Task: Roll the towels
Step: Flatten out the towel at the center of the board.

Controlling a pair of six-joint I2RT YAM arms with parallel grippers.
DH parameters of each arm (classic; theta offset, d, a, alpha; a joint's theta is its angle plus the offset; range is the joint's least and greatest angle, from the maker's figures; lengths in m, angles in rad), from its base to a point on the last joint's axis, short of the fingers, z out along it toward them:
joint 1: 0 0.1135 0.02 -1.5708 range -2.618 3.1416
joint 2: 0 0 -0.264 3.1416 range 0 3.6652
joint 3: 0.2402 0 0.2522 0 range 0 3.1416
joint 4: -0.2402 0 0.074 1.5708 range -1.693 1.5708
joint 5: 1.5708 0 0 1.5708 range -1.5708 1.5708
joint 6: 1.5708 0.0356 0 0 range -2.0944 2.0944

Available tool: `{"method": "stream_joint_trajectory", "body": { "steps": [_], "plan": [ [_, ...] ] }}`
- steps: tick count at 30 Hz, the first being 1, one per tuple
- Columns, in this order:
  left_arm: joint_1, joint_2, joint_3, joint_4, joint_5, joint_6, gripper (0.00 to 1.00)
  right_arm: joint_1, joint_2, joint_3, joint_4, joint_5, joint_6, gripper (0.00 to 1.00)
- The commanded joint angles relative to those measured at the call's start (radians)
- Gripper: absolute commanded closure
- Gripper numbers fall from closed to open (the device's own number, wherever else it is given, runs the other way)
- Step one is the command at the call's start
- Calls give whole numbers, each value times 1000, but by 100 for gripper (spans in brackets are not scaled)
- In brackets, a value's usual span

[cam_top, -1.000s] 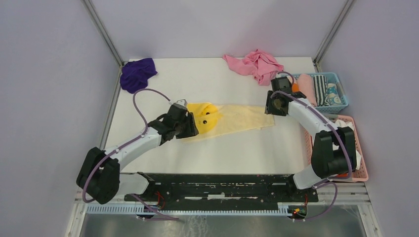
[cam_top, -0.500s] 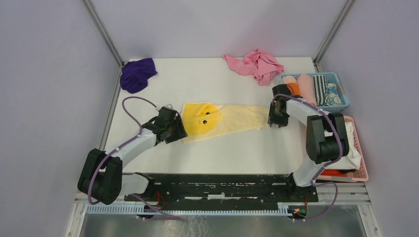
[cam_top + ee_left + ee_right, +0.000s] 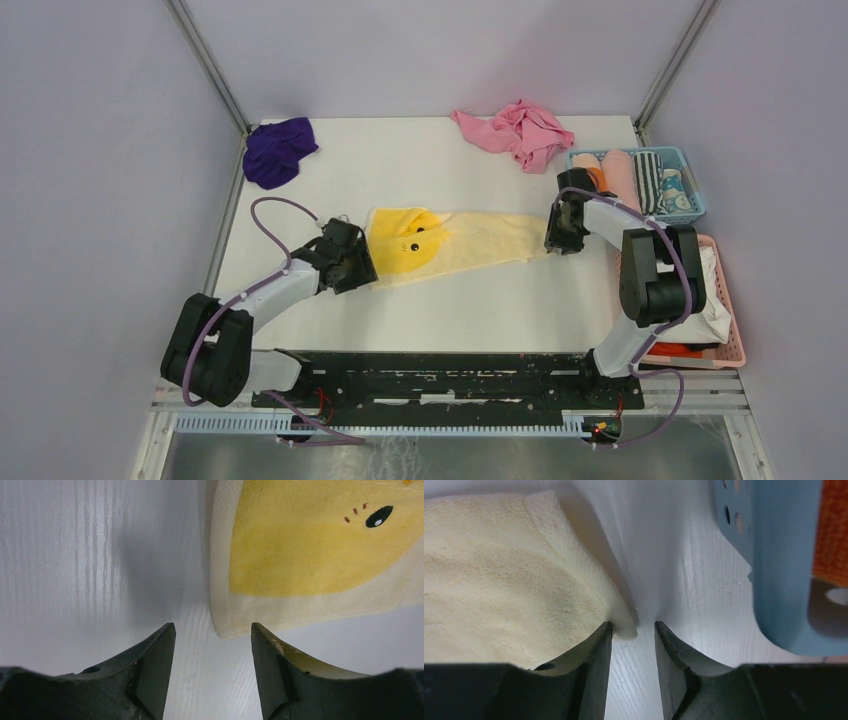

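A yellow towel (image 3: 480, 238) with a chick face lies flat across the middle of the table, its face end to the left. My left gripper (image 3: 364, 272) is low at the towel's near left corner (image 3: 235, 625), open, the corner just ahead of its fingertips (image 3: 167, 635). My right gripper (image 3: 552, 244) stands open at the towel's right end; that corner (image 3: 624, 625) touches the tip of one finger and lies between the jaws. A purple towel (image 3: 278, 148) lies crumpled at the back left. Rolled striped (image 3: 648, 178) and teal-and-white (image 3: 676, 190) towels sit in the blue basket (image 3: 640, 152).
A crumpled pink cloth (image 3: 518, 130) lies at the back centre. The blue basket (image 3: 774, 555) is close beside my right gripper and also holds pink and orange rolls. A pink basket (image 3: 738, 345) with white fabric stands at the right edge.
My left gripper has drawn back left off the towel to its near corner. My right gripper has come down to the towel's right corner, its jaws a little narrower.
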Motion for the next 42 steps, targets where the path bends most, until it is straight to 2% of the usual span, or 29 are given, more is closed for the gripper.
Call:
{"method": "stream_joint_trajectory", "body": {
  "steps": [1,6,10,12,18,24,30,34,38,42],
  "plan": [
    [3,14,9,29,-17,-28,36,-6,50,35,13,-26,2,57],
    [4,30,14,26,-27,-26,37,-5,65,-12,7,-49,9,68],
    [5,52,23,24,-31,-26,39,-4,58,-45,14,-74,10,86],
    [3,62,27,23,-32,-26,42,-1,49,-58,24,-81,13,92],
    [-22,83,40,17,-31,-46,49,20,33,-69,29,-75,12,94],
    [-85,138,67,-47,-118,-65,54,38,18,-76,34,-61,12,94],
    [-140,222,70,-45,-183,-88,61,57,-11,-78,30,-46,11,95],
    [-164,274,79,-40,-181,-97,76,68,-38,-68,17,-47,12,95],
    [-167,199,77,-60,-191,-111,96,73,-101,-43,-23,-46,7,98],
    [-168,-23,155,-188,-283,-105,97,75,-219,6,-109,-31,-12,99]
  ]
}}
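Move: The yellow towel's near left corner lies just off the left fingertips, about 2 cm ahead, 3 cm to the right and 2 cm below; the purple towel is some 34 cm ahead and 21 cm left. For the right hand, the yellow towel's near right corner is right at the fingertips, about 1 cm left and 1 cm below, level fore and aft. From there the blue basket stands about 16 cm ahead and 20 cm right, the pink towel some 30 cm ahead and 9 cm left. The right hand sinks slightly and shuts first, pinching the yellow towel's right edge by its near corner, then keeps that grip while easing about 2 cm left, drawing back about 2 cm and starting to rise. The left hand dips about 1.5 cm, slides some 3 cm right and nearly 2 cm forward while rolling about 10 degrees, closes its open fingers on the left edge by the near corner, then starts back and up. ##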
